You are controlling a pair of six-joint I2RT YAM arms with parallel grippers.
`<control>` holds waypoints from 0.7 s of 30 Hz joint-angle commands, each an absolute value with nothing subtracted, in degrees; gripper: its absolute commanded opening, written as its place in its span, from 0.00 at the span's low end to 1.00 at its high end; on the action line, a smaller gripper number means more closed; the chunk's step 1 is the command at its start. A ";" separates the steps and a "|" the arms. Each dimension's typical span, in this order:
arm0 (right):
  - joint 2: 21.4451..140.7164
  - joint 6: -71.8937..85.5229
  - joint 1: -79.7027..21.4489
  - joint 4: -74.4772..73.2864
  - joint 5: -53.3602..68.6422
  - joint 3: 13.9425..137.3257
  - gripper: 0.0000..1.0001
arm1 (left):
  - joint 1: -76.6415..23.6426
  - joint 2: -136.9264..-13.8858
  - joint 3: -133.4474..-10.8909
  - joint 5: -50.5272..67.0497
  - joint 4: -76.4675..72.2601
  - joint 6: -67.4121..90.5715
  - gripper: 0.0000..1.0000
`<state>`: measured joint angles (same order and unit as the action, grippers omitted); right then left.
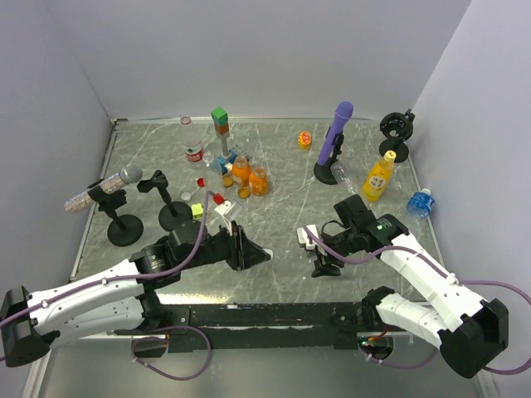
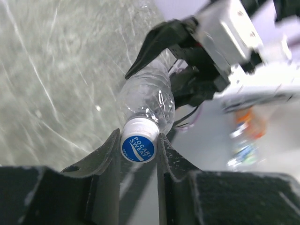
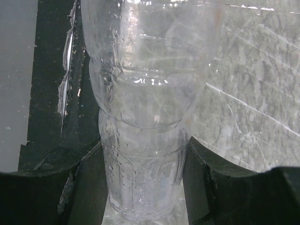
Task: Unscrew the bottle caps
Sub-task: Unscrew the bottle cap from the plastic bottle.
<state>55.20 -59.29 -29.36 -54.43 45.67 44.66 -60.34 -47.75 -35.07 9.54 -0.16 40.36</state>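
Note:
A clear plastic bottle (image 2: pixel 147 101) is held lying between my two grippers, well above the table near its front. Its cap (image 2: pixel 138 145), white-sided with a blue printed top, sits squeezed between the left gripper's (image 2: pixel 138 137) two black fingers, so that gripper is shut on it. My right gripper (image 3: pixel 144 154) is shut on the bottle's clear ribbed body (image 3: pixel 145 93), one finger on each side. From above, the left gripper (image 1: pixel 264 254) and the right gripper (image 1: pixel 322 264) point at each other, and the bottle between them barely shows.
Further back stand a yellow juice bottle (image 1: pixel 378 177), a squat blue-labelled bottle (image 1: pixel 420 202), a red-labelled bottle (image 1: pixel 192 145) and two orange bottles (image 1: pixel 241 170). A purple microphone (image 1: pixel 333 141), a grey microphone (image 1: pixel 112 186), black stands and stacked blocks (image 1: pixel 220 123) are there too. A loose red cap (image 1: pixel 200 182) lies nearby.

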 commanded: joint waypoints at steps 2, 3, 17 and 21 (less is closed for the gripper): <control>54.05 -59.15 -29.44 -50.27 45.18 45.18 0.15 | -60.56 -48.34 -40.86 5.72 6.75 66.34 0.01; 53.97 -59.06 -29.44 -50.27 45.18 45.09 0.15 | -60.56 -48.77 -42.09 5.02 8.07 67.66 0.01; 53.61 -59.76 -29.44 -51.15 45.70 45.62 0.15 | -60.64 -41.42 -43.43 7.73 11.08 40.47 0.99; 53.53 -61.43 -29.44 -51.77 47.72 45.18 0.15 | -60.56 -28.07 -35.00 11.32 4.85 23.61 0.97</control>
<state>54.35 -58.67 -29.36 -52.27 44.56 44.66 -60.36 -38.26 -40.42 6.59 12.14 42.83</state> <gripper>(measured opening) 0.599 0.968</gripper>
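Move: The white bottle cap sits between the left fingertips, within about 1 cm of the hand point. From there the clear bottle slopes away, its middle some 7 cm to the right and 5 cm lower. A small yellow block lies about 15 cm ahead and 19 cm left of the left hand, 20 cm down. From the right hand, which grips the bottle near its base, the cap is about 12 cm left, 10 cm up and roughly level fore and aft. The cap, already pinched by the left fingers, is twisted some 20 degrees further counter-clockwise as seen from the left hand, while the right hand keeps its grip on the bottle. The left fingers then spread wide and let go; that hand backs away up and to its left, roughly 5 cm off the cap and slightly back towards its base, while its wrist rolls back. ##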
